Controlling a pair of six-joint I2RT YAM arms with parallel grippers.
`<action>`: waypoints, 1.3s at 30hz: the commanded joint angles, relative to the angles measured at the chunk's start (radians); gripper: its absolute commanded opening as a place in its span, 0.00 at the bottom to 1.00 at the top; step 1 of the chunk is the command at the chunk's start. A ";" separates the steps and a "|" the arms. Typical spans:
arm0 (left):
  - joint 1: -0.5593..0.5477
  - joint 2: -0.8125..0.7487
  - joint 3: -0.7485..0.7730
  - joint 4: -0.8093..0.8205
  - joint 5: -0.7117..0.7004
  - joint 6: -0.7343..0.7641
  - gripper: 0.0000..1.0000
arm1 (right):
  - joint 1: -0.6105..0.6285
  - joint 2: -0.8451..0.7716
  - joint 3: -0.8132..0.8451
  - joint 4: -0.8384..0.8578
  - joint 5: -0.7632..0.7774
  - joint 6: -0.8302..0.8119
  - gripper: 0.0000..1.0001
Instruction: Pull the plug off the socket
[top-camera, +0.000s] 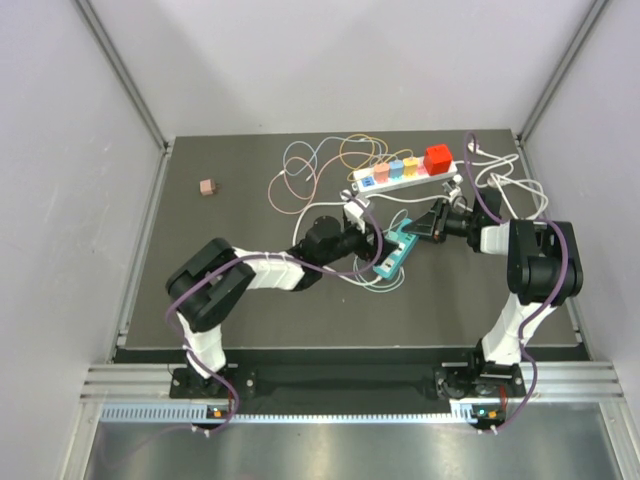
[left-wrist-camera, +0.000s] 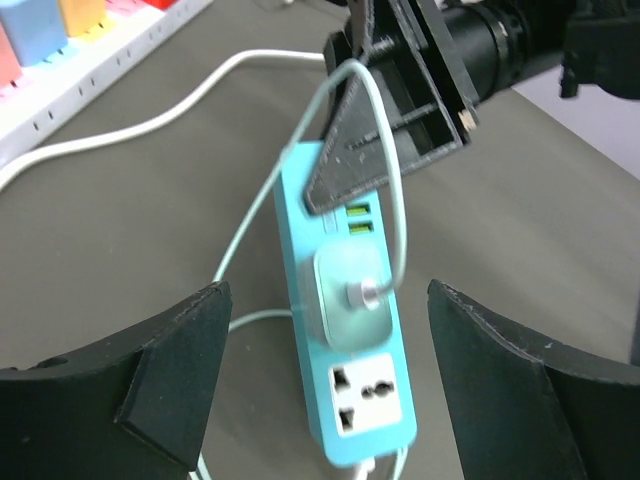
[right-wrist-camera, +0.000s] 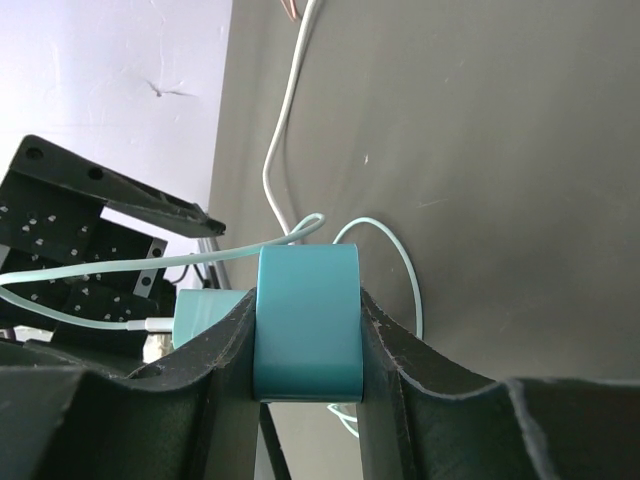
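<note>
A teal power strip (top-camera: 392, 252) is held up above the dark mat in the middle. A pale teal plug (left-wrist-camera: 350, 297) with a thin cable sits in its socket, seen in the left wrist view. My right gripper (top-camera: 428, 224) is shut on the strip's far end (right-wrist-camera: 308, 322), a finger on each side. My left gripper (top-camera: 368, 240) is open, its fingers (left-wrist-camera: 160, 370) wide to either side of the strip's (left-wrist-camera: 345, 320) near end, touching nothing. The plug also shows in the right wrist view (right-wrist-camera: 205, 315), sticking out to the left.
A white power strip (top-camera: 405, 172) with coloured adapters lies at the back, with loose cables (top-camera: 320, 165) around it. A small pink block (top-camera: 207, 187) sits at the far left. White cables (top-camera: 505, 180) loop at the right.
</note>
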 joint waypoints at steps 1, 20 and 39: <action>-0.018 0.032 0.074 -0.002 -0.060 0.034 0.83 | -0.008 -0.047 0.019 0.038 -0.035 0.005 0.00; -0.137 0.111 0.277 -0.353 -0.367 0.220 0.52 | -0.007 -0.043 0.018 0.048 -0.038 0.028 0.00; -0.137 -0.087 0.203 -0.274 -0.352 0.156 0.00 | -0.046 -0.050 0.016 -0.014 0.009 -0.028 0.00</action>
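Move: The green plug to pinch sits about 1 cm ahead of the left hand, 3 cm to its right and 3 cm lower. The empty outlet on the teal socket is some 4 cm back and 2 cm left of that plug; the right gripper's tips are 3 cm farther out and 5 cm right of it. The white power strip lies about 17 cm ahead, 5 cm right. From the right hand, the plug is 3 cm back, 5 cm left, slightly higher. Bring the left gripper right and down, about 3 cm each way and slightly forward, onto the green plug, tipping the fingers down and rolling the wrist some 20 degrees in all. Close from wide open to pinch its sides, then pull up, easing back and left. Keep the right gripper clamped on the socket's far end; it drifts just under a centimetre up and back during the pull. ##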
